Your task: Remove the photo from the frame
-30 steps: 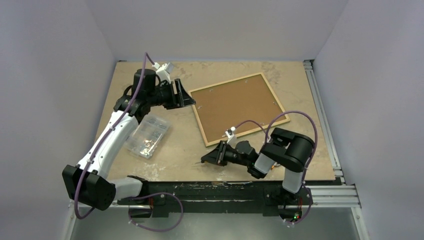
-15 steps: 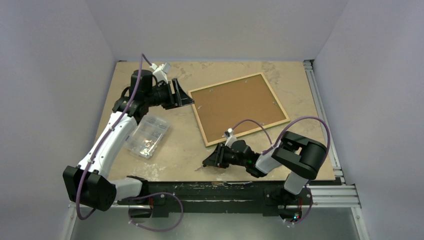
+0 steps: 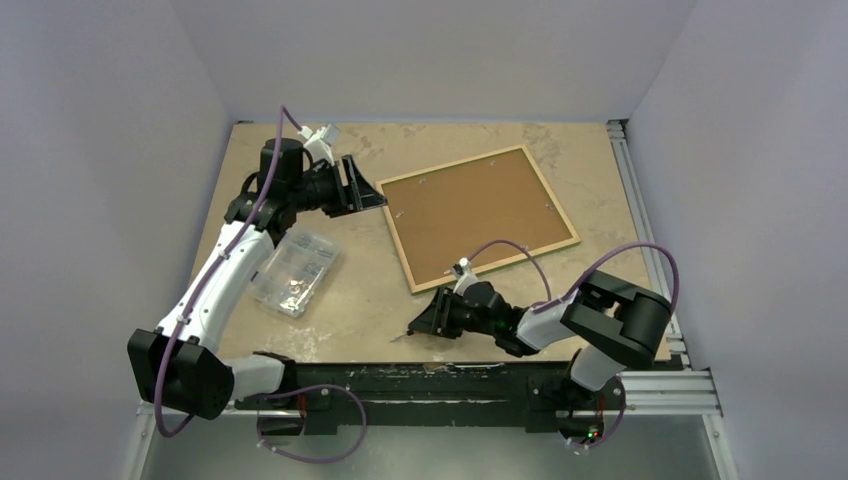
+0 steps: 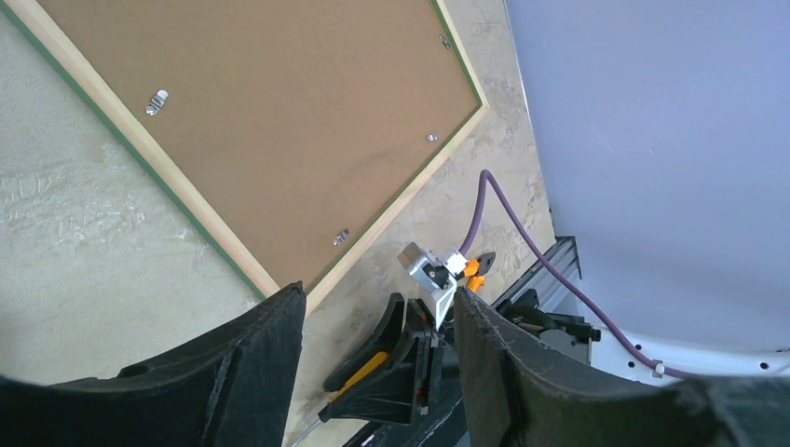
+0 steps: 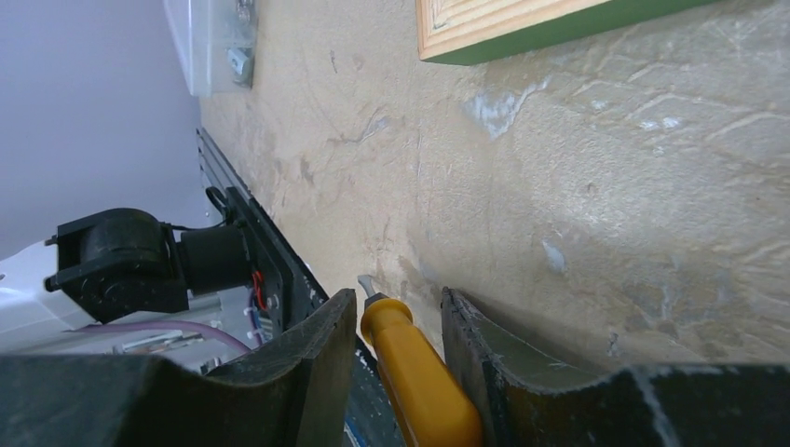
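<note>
The frame (image 3: 497, 260) lies face down at the back right of the table, its thin green edge showing in the left wrist view (image 4: 140, 154) and the right wrist view (image 5: 559, 33). The photo's plain brown back (image 3: 475, 210) fills it, held by small metal clips (image 4: 156, 98); the print side is hidden. My left gripper (image 3: 375, 195) is open and empty, held above the table just left of the frame's left corner. My right gripper (image 3: 413, 325) is low near the front edge, in front of the frame's near corner, opening around a yellow-handled screwdriver (image 5: 419, 372).
A clear plastic box (image 3: 295, 270) with small parts lies left of centre, beside the left arm. The screwdriver's metal tip (image 3: 401, 335) points mostly left along the table's front edge. A metal rail (image 3: 640, 220) runs along the right side.
My right gripper has sunk slightly toward the front edge with the screwdriver, and the right arm's elbow has swung out to the right. The left gripper has hardly moved.
</note>
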Tool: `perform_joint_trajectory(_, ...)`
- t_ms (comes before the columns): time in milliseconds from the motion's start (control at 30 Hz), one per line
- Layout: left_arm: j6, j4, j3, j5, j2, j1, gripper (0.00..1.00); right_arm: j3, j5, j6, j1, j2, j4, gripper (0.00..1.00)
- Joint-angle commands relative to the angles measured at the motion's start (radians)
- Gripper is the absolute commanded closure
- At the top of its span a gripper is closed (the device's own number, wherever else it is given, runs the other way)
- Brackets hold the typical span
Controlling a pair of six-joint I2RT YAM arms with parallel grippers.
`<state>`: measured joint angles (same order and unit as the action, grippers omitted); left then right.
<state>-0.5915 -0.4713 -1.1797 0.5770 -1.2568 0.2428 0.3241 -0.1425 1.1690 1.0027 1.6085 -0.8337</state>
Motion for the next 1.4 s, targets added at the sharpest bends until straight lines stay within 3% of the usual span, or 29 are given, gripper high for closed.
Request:
perform_joint_trajectory(0, -0.015, 0.045, 0.009, 0.027, 0.001, -0.010, 0.43, -0.028, 0.060, 0.001, 0.010, -0.031, 0.109, 0.60)
perform_joint_trajectory(333, -0.021, 0.050, 0.011, 0.036, 0.002, -0.013, 0.43, -0.060, 0.089, 0.000, 0.026, -0.082, 0.168, 0.55)
perform_joint_trajectory(600, -0.024, 0.054, 0.017, 0.037, 0.001, -0.018, 0.43, -0.119, 0.153, 0.009, 0.031, -0.217, 0.287, 0.49)
perform_joint_trajectory(733, -0.024, 0.054, 0.017, 0.034, -0.001, -0.019, 0.43, -0.132, 0.213, 0.009, 0.031, -0.328, 0.451, 0.43)
perform_joint_trajectory(867, -0.022, 0.054, 0.017, 0.030, -0.003, -0.019, 0.43, -0.129, 0.291, 0.002, 0.031, -0.520, 0.734, 0.35)
perform_joint_trajectory(1100, -0.017, 0.053, 0.017, 0.024, -0.005, -0.019, 0.41, 0.011, 0.430, -0.091, 0.029, -0.814, 1.144, 0.23)
perform_joint_trajectory(1267, -0.024, 0.064, 0.025, 0.034, -0.032, -0.019, 0.39, 0.233, 0.630, -0.259, 0.016, -0.745, 1.335, 0.14)
perform_joint_trajectory(1367, -0.035, 0.096, 0.046, 0.047, -0.055, -0.010, 0.37, 0.356, 0.642, -0.375, -0.061, -0.650, 1.350, 0.13)
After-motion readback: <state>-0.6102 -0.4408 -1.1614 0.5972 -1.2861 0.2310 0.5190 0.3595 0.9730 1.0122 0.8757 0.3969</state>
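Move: Just above the table, the right hand stands around the screwdriver, whose middle is about 1 cm back and 1 cm to its right, 2 cm below. The frame's middle lies some 26 cm ahead and 14 cm right, its nearest corner about 8 cm straight ahead; the pliers are about 23 cm right and 1 cm back. From the raised left hand, the frame's middle is roughly 10 cm ahead, 21 cm right and 24 cm below. Spreading its already loosened fingers wide, the right hand backs off the screwdriver handle, slowly at first and then fast, about 13 cm to the right. Towards the end it also rises some 6 cm and swings a little forward, nearing the frame's near edge, while the fingers tip more steeply down by about 30 degrees and turn clockwise. ##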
